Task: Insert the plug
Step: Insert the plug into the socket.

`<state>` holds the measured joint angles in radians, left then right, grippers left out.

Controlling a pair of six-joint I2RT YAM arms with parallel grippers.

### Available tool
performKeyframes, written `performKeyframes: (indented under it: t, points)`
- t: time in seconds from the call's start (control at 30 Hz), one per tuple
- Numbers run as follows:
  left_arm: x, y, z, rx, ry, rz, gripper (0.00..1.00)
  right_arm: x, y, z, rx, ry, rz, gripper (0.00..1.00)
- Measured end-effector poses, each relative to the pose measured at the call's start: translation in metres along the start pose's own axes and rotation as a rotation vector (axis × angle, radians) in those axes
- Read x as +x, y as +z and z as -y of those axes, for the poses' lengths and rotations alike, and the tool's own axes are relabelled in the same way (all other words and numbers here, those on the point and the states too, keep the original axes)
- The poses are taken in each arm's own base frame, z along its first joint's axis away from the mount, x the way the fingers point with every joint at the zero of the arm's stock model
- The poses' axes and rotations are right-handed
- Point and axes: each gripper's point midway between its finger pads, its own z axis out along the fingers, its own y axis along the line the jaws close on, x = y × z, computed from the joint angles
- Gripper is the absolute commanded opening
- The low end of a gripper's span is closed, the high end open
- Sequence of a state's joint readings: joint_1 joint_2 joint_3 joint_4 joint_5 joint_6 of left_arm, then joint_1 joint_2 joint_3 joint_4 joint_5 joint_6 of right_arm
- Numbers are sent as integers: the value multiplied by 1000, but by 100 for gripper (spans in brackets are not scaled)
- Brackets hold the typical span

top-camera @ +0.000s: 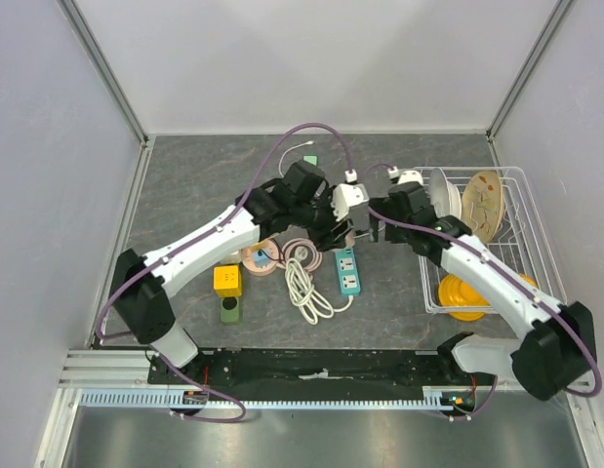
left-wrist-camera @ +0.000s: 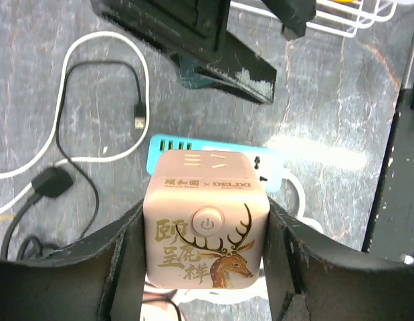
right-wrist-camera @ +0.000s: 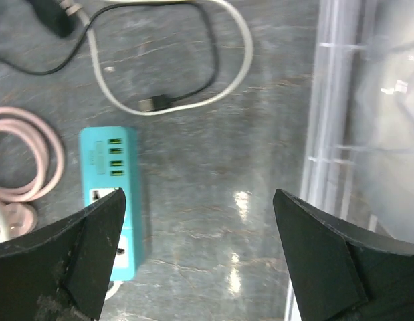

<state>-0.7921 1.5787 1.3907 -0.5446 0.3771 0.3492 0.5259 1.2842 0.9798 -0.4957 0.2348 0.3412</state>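
My left gripper (left-wrist-camera: 205,215) is shut on a pale pink cube plug adapter (left-wrist-camera: 205,234) with a deer picture and a power button. It holds the cube above the teal power strip (left-wrist-camera: 263,164), which lies flat on the table. In the top view the cube (top-camera: 349,196) and left gripper (top-camera: 341,213) hang just beyond the strip's (top-camera: 348,272) far end. My right gripper (right-wrist-camera: 198,200) is open and empty, well above the table just right of the strip (right-wrist-camera: 108,194). In the top view the right gripper (top-camera: 377,224) is close beside the cube.
A white wire dish rack (top-camera: 521,190) with plates and a yellow item stands at right, and its edge shows in the right wrist view (right-wrist-camera: 327,107). A white cord (top-camera: 306,285), pink coil (top-camera: 263,255), yellow cube (top-camera: 227,280) and green block (top-camera: 229,310) lie left of the strip. A USB cable (right-wrist-camera: 153,103) lies beyond it.
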Motion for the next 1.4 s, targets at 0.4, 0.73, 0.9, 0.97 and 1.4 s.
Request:
performKeyframes:
  t: [0.4, 0.73, 0.9, 0.97, 1.4]
  points:
    - [33, 56, 0, 28, -12, -285, 2, -17, -54, 72, 207, 160, 141, 98]
    - [74, 70, 17, 80, -21, -455, 2, -16, -62, 87, 239, 192, 169, 98]
    - [63, 77, 17, 84, -11, -404, 2, -14, -66, 94, 258, 210, 177, 98]
    - [58, 80, 16, 82, -5, -382, 2, -14, -69, 98, 266, 218, 187, 98]
    - [58, 90, 16, 102, 14, -364, 2, -21, -85, 112, 297, 249, 247, 98]
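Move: The left hand already grips the pink plug; the teal socket strip lies about 5 cm to its right, roughly level with it fore and aft, and some 17 cm below. The white cable bundle is about 5 cm left of that hand and 4 back, the pink cable coil 5 cm left and 3 ahead, both down on the table. From the right hand the strip lies about 9 cm left, 5 back and 12 below. Still gripping the pink plug, the left hand heads for the teal strip: slightly right, then down about 10 cm while the wrist tilts some 25 degrees to point the fingers more steeply down, swinging a little left, then easing back right. The open right hand withdraws about 12 cm right and 6 up, over the dish rack, turning clockwise. ##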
